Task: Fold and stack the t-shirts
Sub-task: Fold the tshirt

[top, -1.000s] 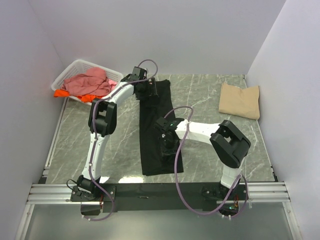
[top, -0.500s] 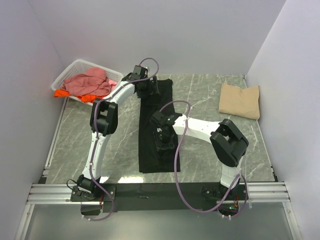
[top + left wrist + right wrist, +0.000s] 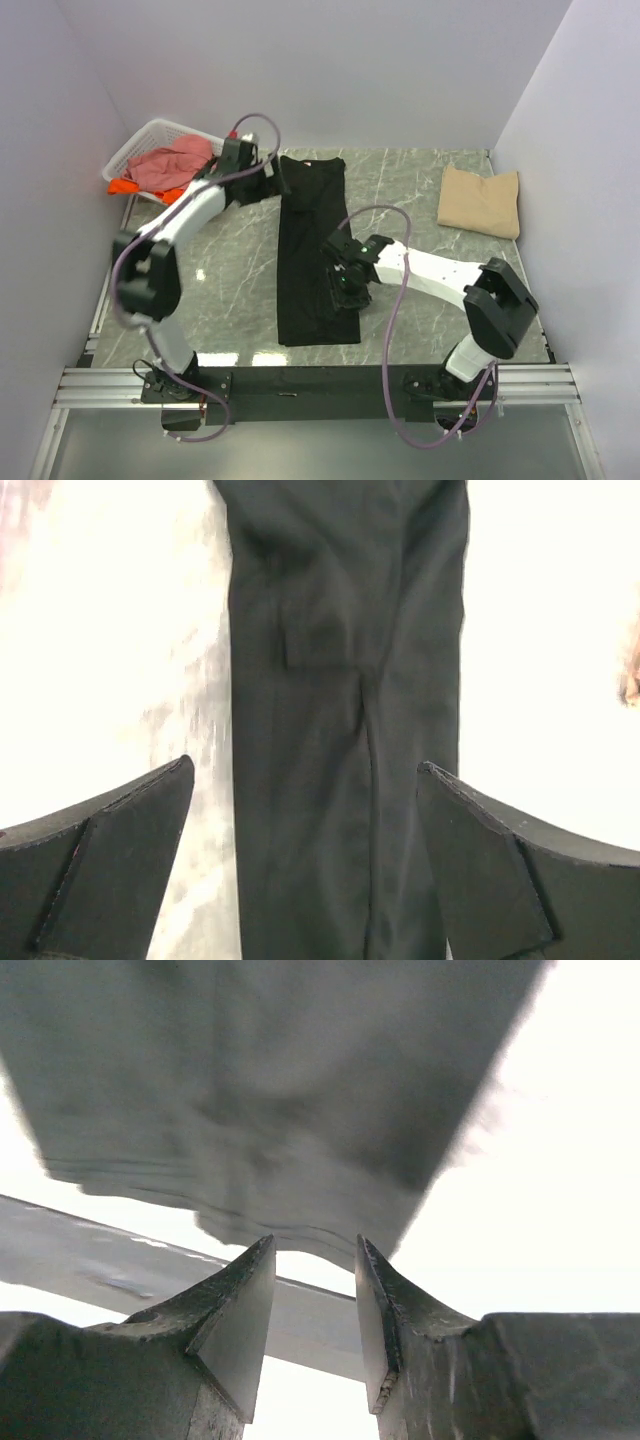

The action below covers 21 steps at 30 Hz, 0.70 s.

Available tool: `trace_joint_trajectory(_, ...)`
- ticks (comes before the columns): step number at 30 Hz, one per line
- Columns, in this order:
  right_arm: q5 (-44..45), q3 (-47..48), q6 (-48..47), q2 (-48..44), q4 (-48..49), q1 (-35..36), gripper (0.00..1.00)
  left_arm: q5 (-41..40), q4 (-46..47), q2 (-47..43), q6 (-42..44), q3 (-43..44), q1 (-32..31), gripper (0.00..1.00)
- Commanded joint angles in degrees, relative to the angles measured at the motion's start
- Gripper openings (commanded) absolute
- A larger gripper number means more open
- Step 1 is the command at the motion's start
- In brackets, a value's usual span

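Note:
A black t-shirt [image 3: 305, 230] lies on the marble table, folded into a long narrow strip that runs from far to near. My left gripper [image 3: 275, 180] hovers at the strip's far left corner. In the left wrist view it [image 3: 305, 768] is wide open with the black t-shirt [image 3: 340, 680] lying flat below, untouched. My right gripper [image 3: 348, 290] sits over the strip's near right part. In the right wrist view it [image 3: 314, 1245] is partly open and empty, just short of the rumpled black t-shirt [image 3: 280, 1090] edge. A folded tan t-shirt [image 3: 480, 200] rests at the far right.
A white lattice basket [image 3: 150, 132] at the far left holds a pink shirt [image 3: 170, 165] and an orange one [image 3: 122, 186]. Grey walls close in the table on three sides. A metal rail [image 3: 320, 380] runs along the near edge.
The left arm has swung out to the left, its gripper opening and moving off the shirt's far end. The right gripper has widened and shifted slightly right and nearer.

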Motion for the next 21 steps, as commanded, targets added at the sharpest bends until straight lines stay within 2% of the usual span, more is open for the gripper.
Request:
trace_joint_trajectory(1,2.6,-6.3,3.8,-6.0,1.0,0.6,0.45,-3.0,2.1,-10.1,-3.8,-16.1,-2.0,0.98)
trace_joint_trajectory(4,3.4,-11.7,6.7,-9.8,2.5,0.4,0.45,-3.6,1.9,-17.7,-5.9,-27.1,-4.9,0.98)
trace_joint_trajectory(10,4.2,-17.0,9.2,-11.8,5.0,0.4,0.46,-4.1,0.6,-28.0,-11.8,-40.8,-11.5,0.98)
trace_joint_trajectory(15,2.2,-18.7,8.6,-9.7,8.4,0.3,0.47,-5.0,-1.2,-34.3,-14.6,-47.2,-14.5,0.98)
trace_joint_trajectory(21,0.5,-19.9,8.5,-8.8,10.7,0.2,0.47,-5.9,-3.6,-40.1,-16.6,-52.5,-15.1,0.98)
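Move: The folded black t-shirt is a long strip. Its near-left hem corner lies about 38 cm back, 4 cm right and 15 cm below the left hand, and its far end some 15 cm ahead and 10 cm right. The laundry basket is roughly 12 cm ahead and 27 cm left of that hand. For the right hand, the near-right hem corner lies about 7 cm back, 3 cm right and 6 cm below; the near-left corner is some 19 cm left of it. Fast back towards the robot, the left hand sweeps some 26 cm alongside the strip and sinks about 10 cm towards the near-left hem corner, tipping its fingers down nearly 20 degrees and slowing at the end, gripper still wide open. The right hand, half open and empty, eases 4 to 5 cm right, back and down to the near-right corner, turning slightly clockwise. ##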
